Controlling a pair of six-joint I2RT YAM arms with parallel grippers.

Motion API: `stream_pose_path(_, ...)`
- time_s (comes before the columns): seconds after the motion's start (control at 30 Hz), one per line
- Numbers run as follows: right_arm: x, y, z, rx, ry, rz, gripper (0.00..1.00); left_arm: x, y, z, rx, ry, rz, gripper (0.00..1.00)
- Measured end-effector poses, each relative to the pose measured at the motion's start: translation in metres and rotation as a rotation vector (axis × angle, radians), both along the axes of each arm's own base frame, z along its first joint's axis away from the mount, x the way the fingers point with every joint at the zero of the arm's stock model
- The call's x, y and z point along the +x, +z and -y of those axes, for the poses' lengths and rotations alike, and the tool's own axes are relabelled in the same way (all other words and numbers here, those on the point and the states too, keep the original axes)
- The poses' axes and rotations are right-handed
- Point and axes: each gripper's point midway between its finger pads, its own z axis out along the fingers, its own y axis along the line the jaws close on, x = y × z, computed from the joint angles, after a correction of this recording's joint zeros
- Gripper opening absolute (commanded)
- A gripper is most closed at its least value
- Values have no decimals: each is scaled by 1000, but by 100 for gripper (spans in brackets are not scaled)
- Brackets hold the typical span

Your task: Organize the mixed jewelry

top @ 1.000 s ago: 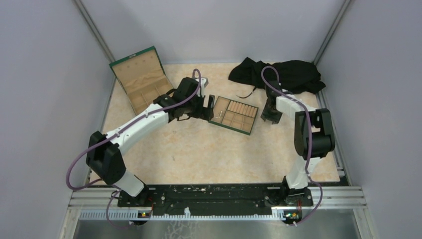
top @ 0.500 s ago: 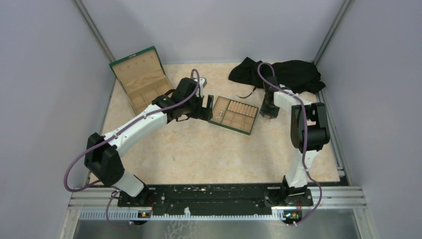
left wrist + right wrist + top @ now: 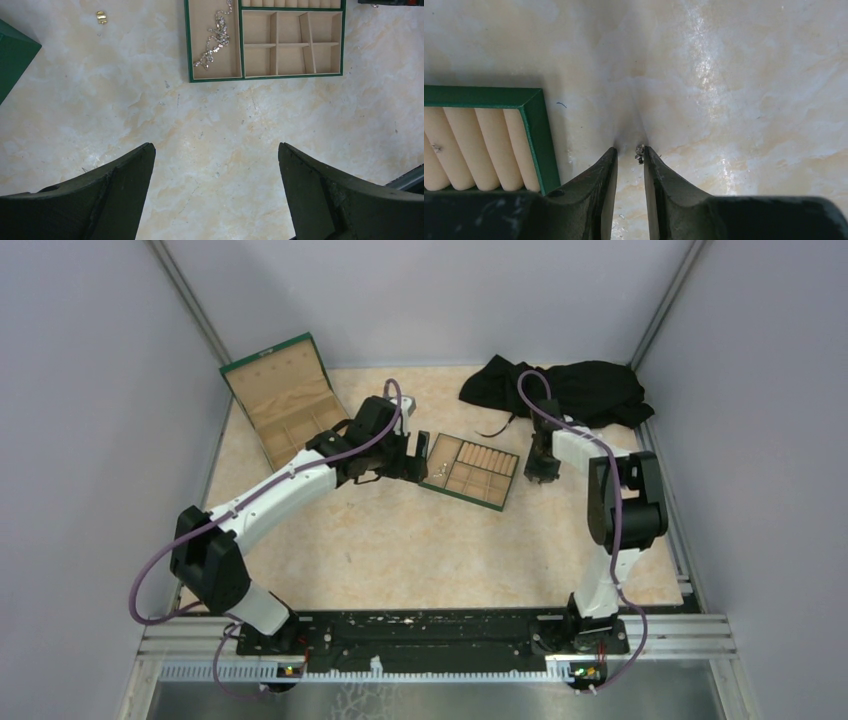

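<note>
The green-rimmed wooden tray (image 3: 505, 484) lies mid-table. In the left wrist view a silvery chain (image 3: 216, 37) rests in the tray's (image 3: 265, 76) long compartment, and a small gold ring (image 3: 101, 17) lies on the table to its left. My left gripper (image 3: 216, 165) hovers wide open over bare table, short of the tray. Just right of the tray's rim (image 3: 540, 135), my right gripper (image 3: 630, 149) points down at the table with only a narrow gap between its fingers. A tiny dark-silver jewelry piece (image 3: 640, 151) sits at the inner tip of the right-hand finger, and the other finger stands clear of it.
A black cloth (image 3: 575, 388) is heaped at the back right. An open green box (image 3: 285, 405) leans at the back left. Tan padded rolls (image 3: 474, 145) fill the tray's end near my right gripper, one with a small stud (image 3: 435, 148) on it.
My right gripper's jaws have narrowed, and the arm shifted slightly beside the tray's right end. The left arm has stayed still.
</note>
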Motion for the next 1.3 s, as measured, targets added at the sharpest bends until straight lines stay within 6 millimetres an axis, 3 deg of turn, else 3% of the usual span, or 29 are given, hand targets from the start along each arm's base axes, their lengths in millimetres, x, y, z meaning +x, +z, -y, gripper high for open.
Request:
stream_pose_path(0.1,-2,0,2,-12,-3,2,16,0,-2,0,3,-1,-4,99)
stream_pose_path(0.2,-2,0,4,-20,-7,4,0,1,-6,1,9,-1,-11,99)
stream_pose_path(0.5,-7,4,5,-24,-9,-6,0,3,-7,2,16,-4,-16,99)
stream_pose_path(0.77,-6,61,-7,50,18,121,0,6,-6,-2,30,12,-3,98)
stream_pose_path(0.93,-11,85,-41,109,83,179,0,10,-5,-15,27,61,-1,98)
stream_pose_path(1.1,-22,83,-96,166,192,159,0,13,-6,-44,8,160,-16,98)
stream_pose_path(1.3,-13,71,-141,199,249,126,0,10,-10,-74,-1,261,-45,98)
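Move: The small silver earring lies on the table practically at my right hand's point, against the right fingertip: about 1 cm to the right, level fore and aft, and 1 cm below. The tray's small compartments are some 14 cm to that hand's left and 2 cm back, also about 1 cm below it; the black cloth lies around 19 cm ahead and 4 cm right. From my left hand the earring is about 29 cm right, 5 cm ahead and 16 cm down. I shut my right fingers on the silver earring at the table, lift it some 8 cm almost straight up, then swing left about 14 cm in all towards the tray's small compartments, turning a little counter-clockwise and starting to sink over them. Late on, my empty, wide-open left hand swings about 7 cm left, away from the tray. ##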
